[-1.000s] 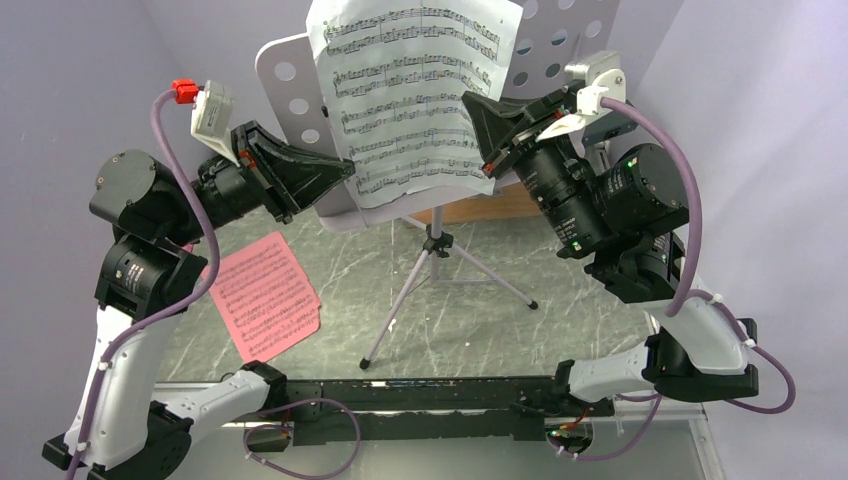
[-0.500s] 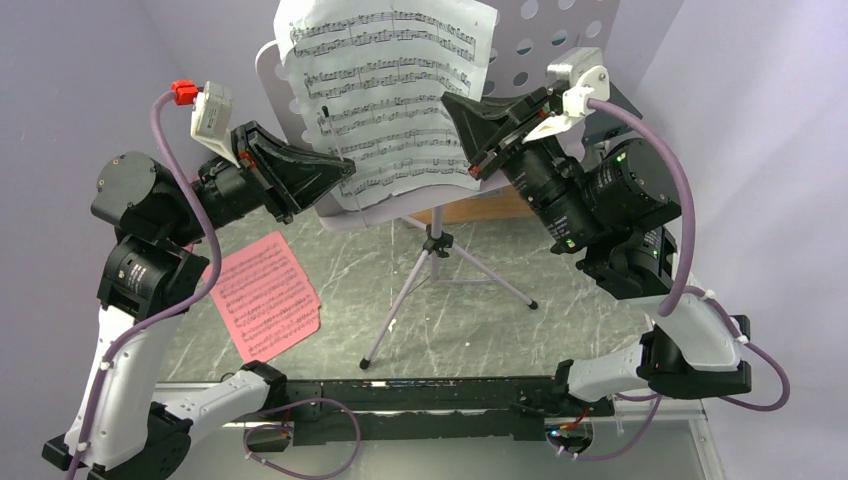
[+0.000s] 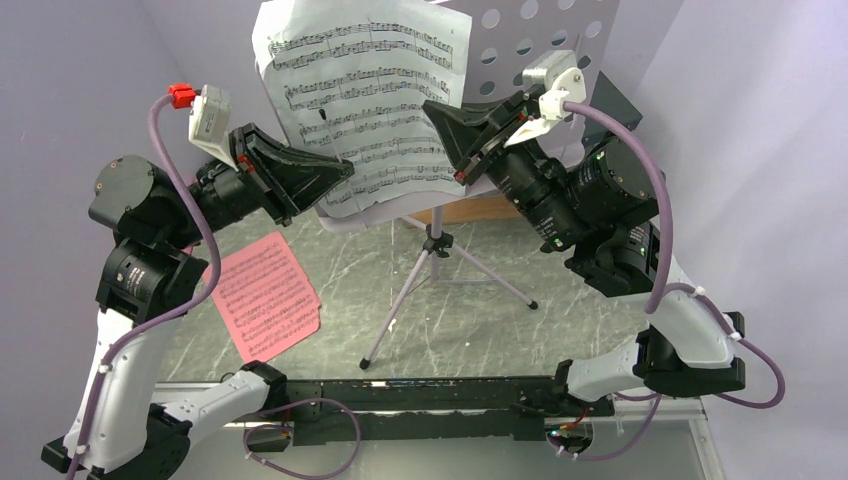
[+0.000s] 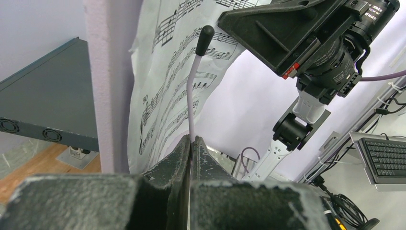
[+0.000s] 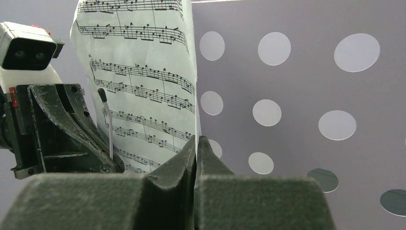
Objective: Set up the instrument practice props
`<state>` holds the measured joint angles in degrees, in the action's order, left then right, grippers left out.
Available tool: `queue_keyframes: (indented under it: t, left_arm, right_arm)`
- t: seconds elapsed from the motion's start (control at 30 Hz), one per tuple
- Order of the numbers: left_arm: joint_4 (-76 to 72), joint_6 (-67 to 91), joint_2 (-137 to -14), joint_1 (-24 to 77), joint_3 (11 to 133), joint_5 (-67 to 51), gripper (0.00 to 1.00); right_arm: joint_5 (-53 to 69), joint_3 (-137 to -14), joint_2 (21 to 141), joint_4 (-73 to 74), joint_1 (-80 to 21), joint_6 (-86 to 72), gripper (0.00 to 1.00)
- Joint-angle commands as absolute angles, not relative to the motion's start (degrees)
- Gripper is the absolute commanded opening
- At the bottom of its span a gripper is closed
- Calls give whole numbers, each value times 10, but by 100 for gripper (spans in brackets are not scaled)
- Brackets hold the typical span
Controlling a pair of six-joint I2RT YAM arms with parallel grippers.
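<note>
The pale lavender perforated desk [image 3: 545, 35] stands on the silver tripod [image 3: 432, 268]. A white music sheet [image 3: 365, 100] lies against the desk's front. My right gripper [image 3: 430, 105] is shut on the sheet's right edge, as the right wrist view shows [image 5: 196, 140]. My left gripper [image 3: 348, 171] is shut on the desk's thin lavender retainer wire [image 4: 190, 103] with a black tip [image 4: 206, 33], in front of the sheet [image 4: 160, 91]. A pink music sheet [image 3: 265, 295] lies flat on the table at the left. The pink microphone and the black mic stand are out of view.
A dark flat rack-mount box [image 4: 43, 105] sits behind the desk on a wooden block [image 3: 480, 208]. Purple walls close in the left, back and right. The tripod's legs spread over the marbled tabletop [image 3: 580, 320].
My right gripper has carried the white sheet leftward across the desk, uncovering more holes on the right. The left gripper has stayed on the wire.
</note>
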<state>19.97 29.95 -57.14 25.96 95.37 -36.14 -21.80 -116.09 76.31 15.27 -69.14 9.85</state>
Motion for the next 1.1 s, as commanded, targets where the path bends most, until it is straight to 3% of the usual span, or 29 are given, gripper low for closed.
queue_keyframes:
  t: [0.0,0.2,0.3,0.4,0.53,0.6,0.83,1.07]
  left_arm:
    - [190,281,-570,258,948,-356,0]
    - [193,288,-570,258,946,-350,0]
    - [206,291,-567,258,947,-337,12]
    - [206,295,-558,258,938,-327,28]
    - [198,303,-537,258,920,-312,46]
    - [194,311,-530,258,914,-308,56]
    - [221,325,-505,258,916,-311,70]
    - [328,279,-397,258,883,-293,83]
  right_arm:
    - [-213,-1164,755,142,-692,91,0]
    - [-218,-1163,756,143,-692,94,0]
    - [-226,-1151,748,134,-691,100,0]
    - [-243,-1146,735,134,-691,111,20]
    - [-250,-1126,702,128,-691,117,27]
    - [-256,-1118,689,131,-691,119,36]
    - [-242,-1067,621,161,-691,103,56]
    - [-58,-896,494,224,-691,57,68]
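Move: The left hand already pinches the stand's thin page rod, which lies right at its pads; the music sheet's middle is some 3 cm ahead, 1 cm to the right and 5 cm up. The right hand already pinches the sheet's right edge, the sheet's middle being roughly 6 cm to its left, 1 cm ahead and level. The stand board's middle is about 3 cm straight ahead of this hand at its height. The page rod is some 7 cm left of it, 2 cm back and 5 cm lower. Both grippers let go almost together: the left opens wide off the page rod, the right opens off the sheet's right edge. The right hand then pulls out about 9 cm to the right and 4 cm back, sinking a little at the end, while the left draws back about 4 cm and 3 cm to its left, slightly down, away from the board. ##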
